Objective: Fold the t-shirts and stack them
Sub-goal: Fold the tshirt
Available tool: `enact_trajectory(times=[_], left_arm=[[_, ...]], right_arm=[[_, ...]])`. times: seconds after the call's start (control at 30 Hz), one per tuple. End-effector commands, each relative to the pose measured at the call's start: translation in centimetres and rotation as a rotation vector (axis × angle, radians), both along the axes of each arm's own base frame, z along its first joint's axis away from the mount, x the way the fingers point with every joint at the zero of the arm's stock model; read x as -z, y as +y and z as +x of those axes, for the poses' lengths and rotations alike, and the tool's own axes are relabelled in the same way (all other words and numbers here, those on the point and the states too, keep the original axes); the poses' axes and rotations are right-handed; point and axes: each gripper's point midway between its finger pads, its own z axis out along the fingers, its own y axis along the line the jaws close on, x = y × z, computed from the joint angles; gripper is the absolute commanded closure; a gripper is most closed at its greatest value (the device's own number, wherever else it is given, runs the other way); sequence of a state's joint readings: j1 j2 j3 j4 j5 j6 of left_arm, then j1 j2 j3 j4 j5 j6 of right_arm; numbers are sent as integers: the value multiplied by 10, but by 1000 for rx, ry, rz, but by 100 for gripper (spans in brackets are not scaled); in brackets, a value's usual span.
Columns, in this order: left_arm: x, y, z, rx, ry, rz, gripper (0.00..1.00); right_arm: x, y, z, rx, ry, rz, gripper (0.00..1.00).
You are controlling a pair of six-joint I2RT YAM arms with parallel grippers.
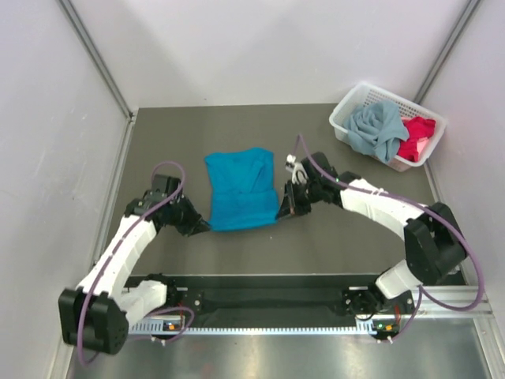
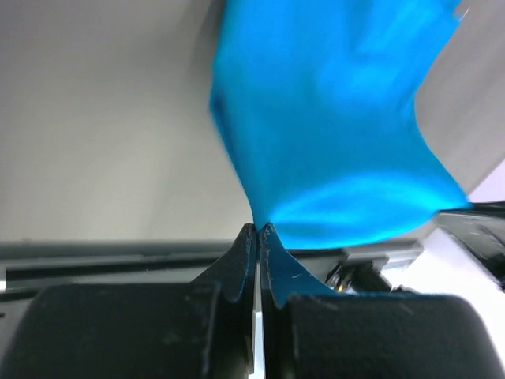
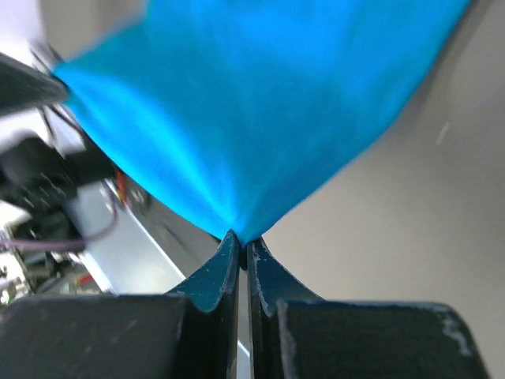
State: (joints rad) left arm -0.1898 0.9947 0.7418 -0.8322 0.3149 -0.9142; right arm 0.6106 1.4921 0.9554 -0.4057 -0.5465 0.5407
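Note:
A bright teal-blue t-shirt [image 1: 241, 188] lies partly folded mid-table, its near edge lifted off the surface. My left gripper [image 1: 207, 223] is shut on the shirt's near left corner, and the cloth [image 2: 331, 126] fans up from the pinched tips [image 2: 259, 229]. My right gripper [image 1: 282, 212] is shut on the near right corner, the cloth [image 3: 260, 103] rising from its tips [image 3: 243, 237]. A dusty grey-blue t-shirt [image 1: 377, 130] and a red-pink t-shirt [image 1: 417, 139] lie bunched in a basket at the back right.
The white lattice basket [image 1: 352, 101] stands at the table's far right corner. White walls close in the left, back and right sides. A metal rail [image 1: 316, 325] with the arm bases runs along the near edge.

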Motion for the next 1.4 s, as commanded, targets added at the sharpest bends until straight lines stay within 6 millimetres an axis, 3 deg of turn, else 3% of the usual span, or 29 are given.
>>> enact_trajectory(times=[0.0, 0.03, 0.1, 0.13, 0.17, 0.2, 0.23, 0.27, 0.33, 0.37, 0.43, 0.47, 0.53, 0.57, 0.63, 0.67, 0.93, 1.33, 1.37], left_arm=[[-22, 9, 48, -3, -99, 83, 100], [-41, 9, 68, -4, -152, 88, 100], [-36, 17, 96, -7, -128, 129, 100], [-51, 17, 116, -5, -173, 128, 100], [-40, 23, 132, -14, -139, 134, 100], [-42, 22, 143, 11, -148, 126, 100], [-56, 22, 162, 18, -187, 124, 100], [-42, 25, 174, 24, -146, 130, 100], [-50, 27, 197, 46, -169, 125, 100], [-36, 30, 206, 48, -135, 125, 100], [-32, 29, 219, 64, -136, 116, 100], [-29, 30, 232, 66, -137, 113, 100], [-26, 28, 243, 74, -142, 94, 100], [-22, 27, 251, 76, -139, 87, 100], [-24, 25, 262, 75, -156, 71, 100], [-16, 25, 266, 72, -141, 64, 100], [-12, 25, 295, 47, -174, 16, 100], [2, 26, 309, 16, -164, -3, 100], [4, 41, 314, -15, -166, 0, 100]], right_arm=[[-21, -4, 51, 44, -62, -4, 100], [-39, 3, 69, 49, -104, 22, 100], [-31, 4, 91, 56, -84, 7, 100], [-46, 11, 108, 54, -121, 28, 100], [-33, 14, 118, 52, -90, 16, 100], [-33, 14, 127, 51, -92, 19, 100], [-46, 20, 143, 53, -132, 39, 100], [-34, 21, 152, 53, -117, 27, 100], [-43, 25, 173, 67, -146, 42, 100], [-32, 27, 180, 70, -124, 38, 100], [-42, 30, 199, 86, -150, 58, 100], [-32, 30, 207, 95, -136, 53, 100], [-42, 33, 222, 108, -156, 78, 100], [-34, 35, 228, 113, -142, 75, 100], [-40, 36, 240, 122, -155, 96, 100], [-33, 36, 245, 129, -139, 94, 100], [-25, 29, 264, 160, -122, 132, 100], [-17, 43, 288, 187, -97, 225, 100], [-14, 43, 290, 194, -89, 229, 100]])
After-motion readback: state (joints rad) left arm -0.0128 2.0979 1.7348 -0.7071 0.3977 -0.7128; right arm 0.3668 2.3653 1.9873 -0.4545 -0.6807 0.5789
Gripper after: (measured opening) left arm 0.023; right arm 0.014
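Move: Each closed gripper still pinches a corner of the blue t-shirt's near hem, raised off the table. From the left hand the shirt's far collar edge lies about 36 cm ahead, 12 cm right and 11 cm down; from the right hand it is some 33 cm ahead, 16 cm left and 11 cm down. The laundry basket stands roughly 38 cm ahead and 44 cm right of the right hand, about 6 cm below it. Both hands keep their pinch and sweep the raised hem forward together, nearly 30 cm, towards the collar edge. ##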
